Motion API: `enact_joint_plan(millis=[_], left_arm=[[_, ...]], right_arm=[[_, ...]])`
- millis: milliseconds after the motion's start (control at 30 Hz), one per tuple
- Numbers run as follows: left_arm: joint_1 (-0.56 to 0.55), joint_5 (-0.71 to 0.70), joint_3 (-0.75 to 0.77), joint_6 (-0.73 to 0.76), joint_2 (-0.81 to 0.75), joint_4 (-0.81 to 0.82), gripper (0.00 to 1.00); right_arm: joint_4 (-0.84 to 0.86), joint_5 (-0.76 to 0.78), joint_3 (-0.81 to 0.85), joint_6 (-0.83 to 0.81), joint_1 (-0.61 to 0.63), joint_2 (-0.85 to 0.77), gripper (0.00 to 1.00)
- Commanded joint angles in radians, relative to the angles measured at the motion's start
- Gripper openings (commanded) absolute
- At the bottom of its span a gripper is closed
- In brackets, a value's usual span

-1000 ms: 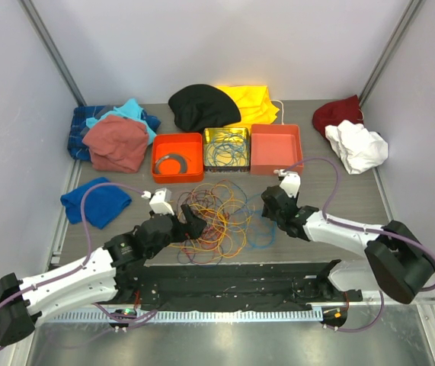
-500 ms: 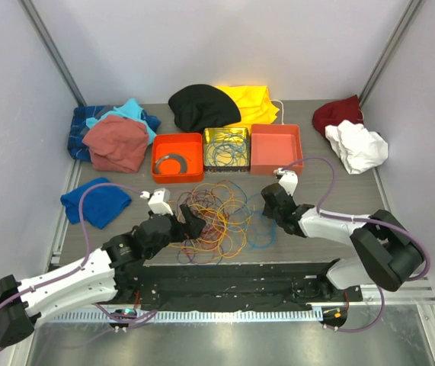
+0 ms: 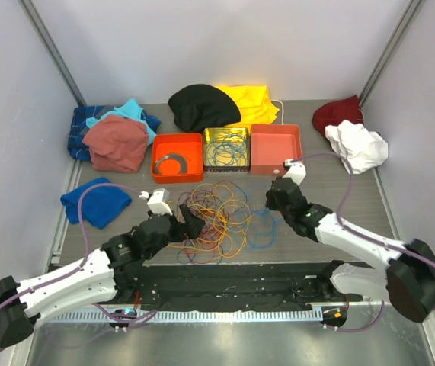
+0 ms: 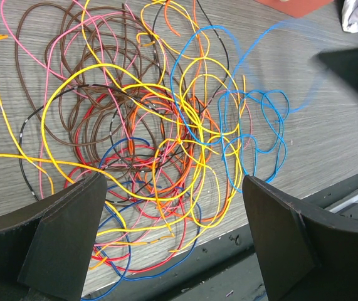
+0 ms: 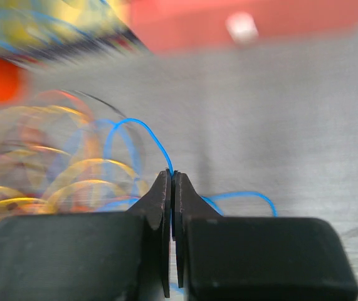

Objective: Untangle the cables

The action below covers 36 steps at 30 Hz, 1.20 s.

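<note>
The cables (image 3: pixel 215 219) lie in a tangled heap of orange, yellow, red, pink, brown and blue loops near the table's front edge. In the left wrist view the heap (image 4: pixel 147 138) fills the frame. My left gripper (image 3: pixel 194 223) hovers over the heap's left side, open and empty (image 4: pixel 175 251), its fingers (image 4: pixel 59 238) wide apart. My right gripper (image 3: pixel 278 197) is at the heap's right side. It is shut (image 5: pixel 172 179) on a thin light blue cable (image 5: pixel 144 135), which trails back to blue loops (image 3: pixel 261 229) beside the heap.
Three trays stand behind the heap: an orange one (image 3: pixel 156 164) with a grey coiled ring, a middle one (image 3: pixel 204 149) holding more cables, and an orange one (image 3: pixel 276 152). Cloths lie around: blue (image 3: pixel 95 202), pink (image 3: pixel 116 141), black (image 3: pixel 202 107), yellow (image 3: pixel 251 103), dark red (image 3: pixel 337 114), white (image 3: pixel 356 146).
My right gripper has moved a little back and to the right, still pinching the blue cable, and its arm has swung outward. The left arm has barely moved.
</note>
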Motion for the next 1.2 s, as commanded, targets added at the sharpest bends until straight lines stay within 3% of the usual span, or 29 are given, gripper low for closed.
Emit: enact_joint_plan(millis=[0,333,600,1167], left_arm=[[0.000,-0.023,0.016,0.008,-0.006,0.015,0.95],[-0.001,-0.007,0.005,-0.013,-0.009,0.025,0.95],[0.000,-0.009,-0.003,-0.025,-0.040,0.001,0.95],[0.000,-0.016,-0.009,-0.032,-0.052,0.004,0.95]], right_arm=[[-0.025,-0.021,0.202,-0.091,0.020,-0.166,0.01],[-0.102,-0.068,0.694,-0.260,0.021,-0.086,0.01],[-0.062,-0.052,0.894,-0.309,0.017,0.069,0.01],[-0.094,-0.108,1.517,-0.414,0.015,0.363,0.01]])
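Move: The blue cable is already pinched in the right fingers; the gold tin, partly filled with blue cable, lies about 19 cm ahead of that hand, 12 cm left and a few centimetres lower. The pink box stands some 19 cm ahead and 2 cm right; the blue loops on the table are 6 cm back and 2 cm left; the cable tangle is 16 cm left and 4 cm back. From the left hand, the tin is about 27 cm ahead and 8 cm right. The blue cable, still pinched in the shut right fingers, is drawn steeply up off the table by almost 50 cm. The climb is fast at first, nearly levels off while the hand shifts forward and left, then resumes; forward and left come to only about 8 cm each. The wrist tips the fingers upward by nearly 50 degrees throughout. ##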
